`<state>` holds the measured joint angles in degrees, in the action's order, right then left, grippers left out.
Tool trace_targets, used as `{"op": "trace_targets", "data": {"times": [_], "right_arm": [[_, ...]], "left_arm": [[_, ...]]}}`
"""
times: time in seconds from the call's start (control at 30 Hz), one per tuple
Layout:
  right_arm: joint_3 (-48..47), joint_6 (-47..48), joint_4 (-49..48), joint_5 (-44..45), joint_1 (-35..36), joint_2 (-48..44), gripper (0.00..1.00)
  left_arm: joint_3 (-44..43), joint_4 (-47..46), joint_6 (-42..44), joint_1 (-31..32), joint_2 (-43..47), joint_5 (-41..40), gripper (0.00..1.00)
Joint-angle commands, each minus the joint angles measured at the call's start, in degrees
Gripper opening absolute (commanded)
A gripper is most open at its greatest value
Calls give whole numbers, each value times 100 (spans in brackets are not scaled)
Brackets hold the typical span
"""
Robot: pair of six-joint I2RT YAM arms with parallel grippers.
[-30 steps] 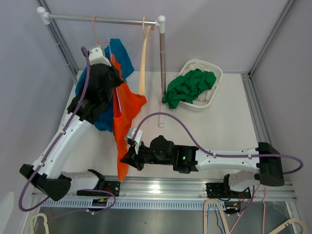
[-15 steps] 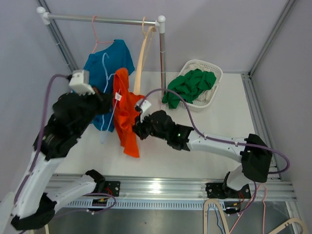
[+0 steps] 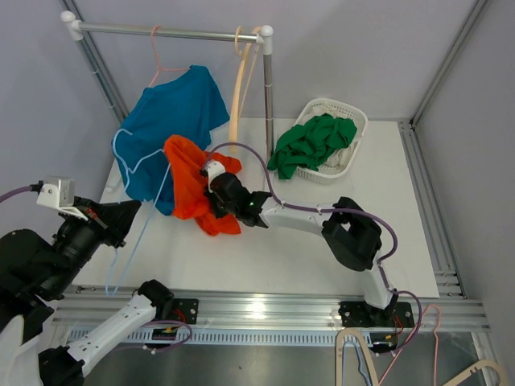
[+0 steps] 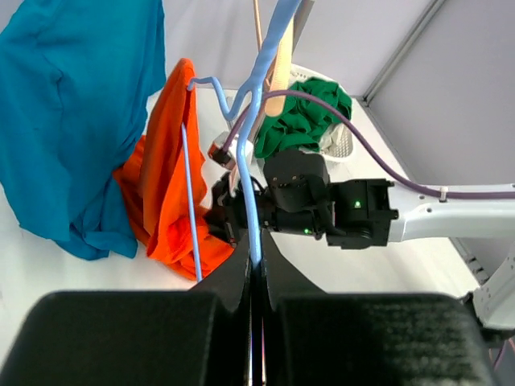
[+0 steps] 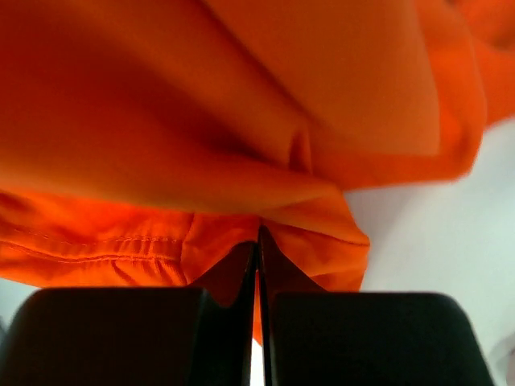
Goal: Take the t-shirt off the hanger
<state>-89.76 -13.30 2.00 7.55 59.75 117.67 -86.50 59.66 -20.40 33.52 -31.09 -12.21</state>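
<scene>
The orange t-shirt (image 3: 187, 186) hangs from the end of the light-blue hanger, left of centre. My right gripper (image 3: 216, 198) is shut on its lower fold, and orange cloth (image 5: 241, 121) fills the right wrist view above the closed jaws (image 5: 257, 240). My left gripper (image 3: 127, 217) is drawn back to the near left and shut on the thin light-blue hanger (image 3: 138, 229). In the left wrist view the hanger (image 4: 254, 153) rises from the closed jaws (image 4: 256, 262). Its shoulder end sits in the top of the orange shirt (image 4: 161, 189).
A blue t-shirt (image 3: 170, 117) hangs on a pink hanger from the rack bar (image 3: 169, 32), with a bare wooden hanger (image 3: 236, 88) beside it. The rack's upright post (image 3: 268, 121) stands mid-table. A white basket (image 3: 348, 121) with green clothes sits at the back right.
My left arm has pulled back toward the near left with the light-blue hanger. The orange t-shirt still hangs from the end of the hanger, and my right gripper has moved back and down.
</scene>
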Motion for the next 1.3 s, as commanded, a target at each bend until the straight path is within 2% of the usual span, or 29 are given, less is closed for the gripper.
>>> {"op": "trace_targets", "data": {"times": [0.0,0.1,0.13,0.2,0.37,0.53,0.63,0.67,0.73,0.77,0.83,0.87,1.13,1.27], "right_arm": [[288,-286,143,526,-24,-304,0],[730,-366,300,729,-59,-726,0],[1019,-323,284,782,-68,-815,0],[1266,-217,135,765,-68,-999,0],[1172,-208,55,713,-24,-904,0],[548,-287,169,932,-16,-456,0],[853,-524,-294,1099,28,-647,0],[1089,-533,-601,1108,54,-936,8],[1880,-446,-1507,1047,160,-1253,36],[2083,-384,-1971,1003,195,-1499,72],[2357,-174,-2238,819,265,-1624,97],[2366,-112,-2335,766,283,-1659,100],[2331,126,-3187,63,345,-1703,100],[1850,275,-3294,53,345,-1449,100]], "left_arm": [[-628,-60,501,23,-300,393,1],[-1359,352,555,23,-695,623,1],[-1735,797,529,32,-1001,675,1],[-2011,1047,467,23,-1170,763,1],[-1108,601,414,23,-838,764,1],[-878,608,423,23,-767,650,1],[-728,556,388,32,-618,693,1],[-711,538,379,32,-583,685,1],[-631,547,379,23,-521,711,1],[-631,564,379,23,-529,702,1],[-658,617,379,32,-547,693,1],[-658,626,379,32,-538,702,1],[-693,608,309,32,-547,843,1],[-623,617,230,23,-521,948,1]]}}
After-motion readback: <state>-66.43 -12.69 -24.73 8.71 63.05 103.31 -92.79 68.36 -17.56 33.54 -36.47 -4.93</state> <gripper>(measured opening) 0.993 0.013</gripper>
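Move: The left gripper holds the blue hanger by its near shoulder; its far corner, where the orange t-shirt catches, lies about 18 cm ahead, 4 cm right and 8 cm lower. The right gripper is shut on the orange t-shirt, whose middle is some 6 cm left, 2 cm ahead and 8 cm above it. From there the blue t-shirt hangs roughly 16 cm ahead, 12 cm left, the laundry basket 24 cm ahead, 33 cm right. Tug the pinched orange t-shirt about 7 cm to the right and some 4 cm down with the right gripper, ease it part-way back, then open wide to let go and lift roughly 6 cm while drawing left and back, tilting the wrist. Keep the left fingers shut on the blue hanger, bobbing it up about 4 cm and down again against the tug. ##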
